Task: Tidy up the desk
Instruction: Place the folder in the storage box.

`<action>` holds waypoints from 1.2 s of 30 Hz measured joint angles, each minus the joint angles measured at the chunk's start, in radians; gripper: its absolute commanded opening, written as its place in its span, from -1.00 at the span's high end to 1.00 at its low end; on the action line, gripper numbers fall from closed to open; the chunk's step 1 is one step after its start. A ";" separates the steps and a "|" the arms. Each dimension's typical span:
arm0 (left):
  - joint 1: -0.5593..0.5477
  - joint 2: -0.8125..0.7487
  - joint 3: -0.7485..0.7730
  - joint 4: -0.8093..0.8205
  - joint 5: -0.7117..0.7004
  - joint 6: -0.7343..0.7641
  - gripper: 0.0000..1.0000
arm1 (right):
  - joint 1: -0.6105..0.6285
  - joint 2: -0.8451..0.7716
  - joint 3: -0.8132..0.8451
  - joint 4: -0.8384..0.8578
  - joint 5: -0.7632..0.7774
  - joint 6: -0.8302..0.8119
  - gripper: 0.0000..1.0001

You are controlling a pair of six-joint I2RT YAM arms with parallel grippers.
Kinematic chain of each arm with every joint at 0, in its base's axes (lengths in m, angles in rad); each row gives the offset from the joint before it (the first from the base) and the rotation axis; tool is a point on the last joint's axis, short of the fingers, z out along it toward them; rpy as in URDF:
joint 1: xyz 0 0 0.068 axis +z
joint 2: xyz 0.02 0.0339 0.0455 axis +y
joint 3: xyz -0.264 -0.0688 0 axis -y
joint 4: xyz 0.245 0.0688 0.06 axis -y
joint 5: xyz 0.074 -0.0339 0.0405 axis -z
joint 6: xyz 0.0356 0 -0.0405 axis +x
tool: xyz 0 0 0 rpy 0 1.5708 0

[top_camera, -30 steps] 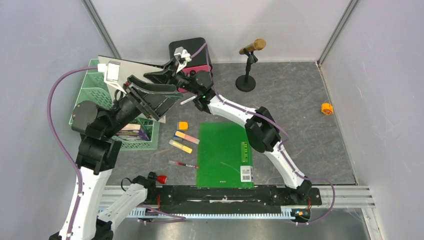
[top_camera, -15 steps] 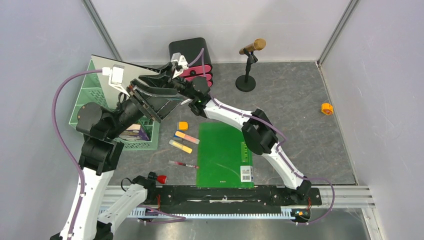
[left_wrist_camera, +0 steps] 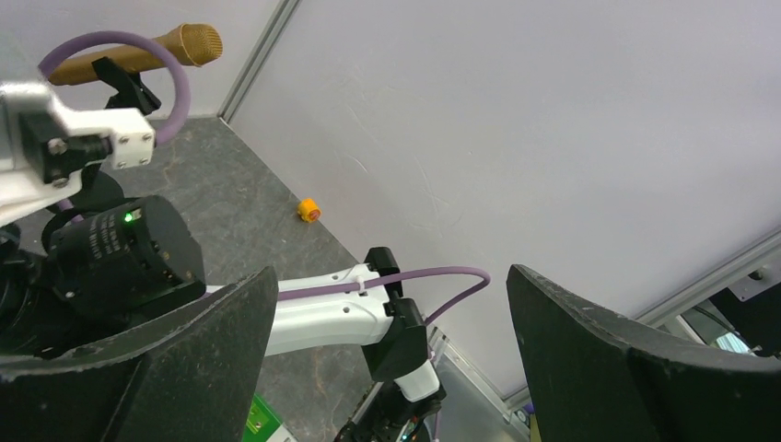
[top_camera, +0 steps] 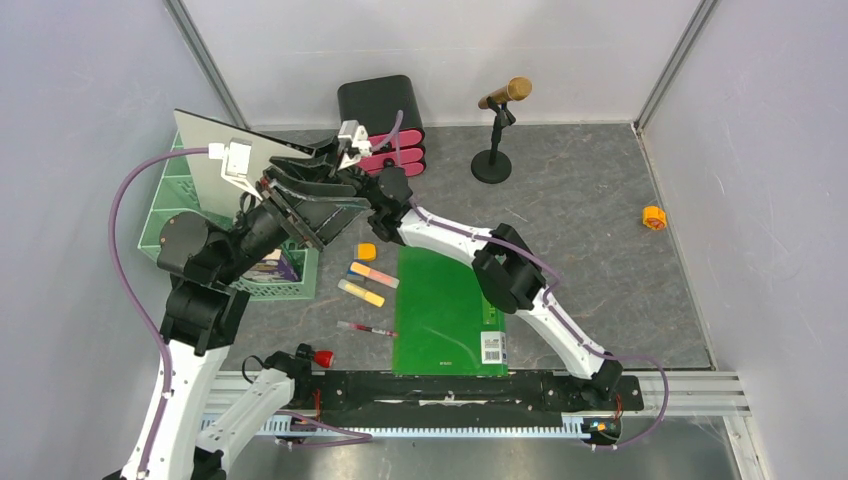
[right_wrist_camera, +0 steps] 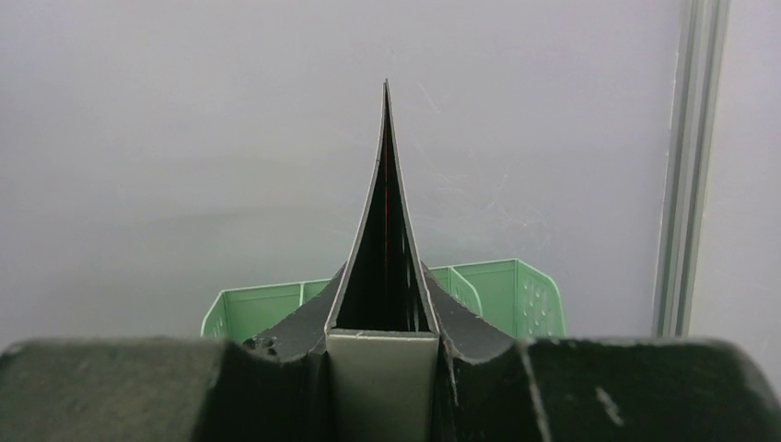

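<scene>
The desk [top_camera: 600, 220] is a dark-grey marbled surface. My right gripper [top_camera: 312, 163] reaches to the back left and is shut on the spine edge of a thin grey folder [top_camera: 212, 150], held on edge above the mint-green tray [top_camera: 175, 190]. The right wrist view shows the folder [right_wrist_camera: 384, 230] pinched between the fingers of the right gripper [right_wrist_camera: 384, 368], with the tray [right_wrist_camera: 502, 295] behind it. My left gripper [top_camera: 325, 207] hovers open just in front of the right wrist. Nothing sits between the wide jaws of the left gripper [left_wrist_camera: 391, 274].
A green mat [top_camera: 445, 310] lies at the front centre, with two highlighters [top_camera: 372, 275], a small orange block [top_camera: 366, 251] and a red pen [top_camera: 365, 328] to its left. At the back stand a black drawer box [top_camera: 385, 105] and a microphone [top_camera: 495, 130]. An orange roll [top_camera: 653, 217] lies at the right.
The right gripper has carried the grey folder leftward, further over the green tray. The left gripper has stayed nearly in place alongside it, still open.
</scene>
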 measured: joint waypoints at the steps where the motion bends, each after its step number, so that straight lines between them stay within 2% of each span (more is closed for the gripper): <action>1: 0.000 -0.004 -0.003 0.000 0.000 0.000 -0.99 | 0.004 0.010 0.004 0.007 0.001 -0.003 1.00; 19: 0.000 -0.032 -0.048 -0.003 -0.005 0.000 -0.99 | 0.034 0.049 0.003 -0.061 -0.056 -0.106 1.00; 20: 0.000 -0.033 -0.048 -0.005 -0.005 0.000 -0.99 | 0.034 0.049 0.003 -0.064 -0.059 -0.107 0.86; 23: 0.000 -0.039 -0.048 -0.007 -0.007 0.000 -0.99 | 0.034 0.049 -0.008 -0.065 -0.060 -0.108 -0.03; 24: 0.000 -0.041 -0.048 -0.008 -0.009 0.000 -0.99 | 0.034 0.049 -0.015 -0.064 -0.056 -0.107 -0.26; 25: 0.000 -0.043 -0.048 -0.009 -0.013 0.000 -0.99 | 0.034 0.049 -0.023 -0.063 -0.052 -0.101 -0.36; 30: 0.000 -0.048 -0.048 -0.030 -0.030 0.000 -0.99 | 0.033 0.049 -0.071 -0.052 -0.028 -0.093 -0.64; 36: 0.000 -0.049 -0.048 -0.053 -0.034 0.000 -0.99 | 0.032 0.030 -0.138 -0.029 -0.016 -0.078 -0.69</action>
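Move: The right hand, gripping the folder by its spine, is bound for the storage box's free middle slot, about 16 cm to its left, 1 cm ahead and 25 cm below. The books in the box's nearer slots are roughly 13 cm left, 8 cm back and 26 cm down; the yellow block lies level with the hand, 7 cm right and 37 cm down. From the idle left hand the slot is some 23 cm left, 15 cm ahead and 33 cm lower. Downwards and a little to its left, the right hand lowers the folder about 5 cm into the slot, its upward-slanting fingers tipping down as it goes. Then the fingers open wide and release the spine while the hand sinks another 4 cm alongside it, ending about 10 degrees flatter. ##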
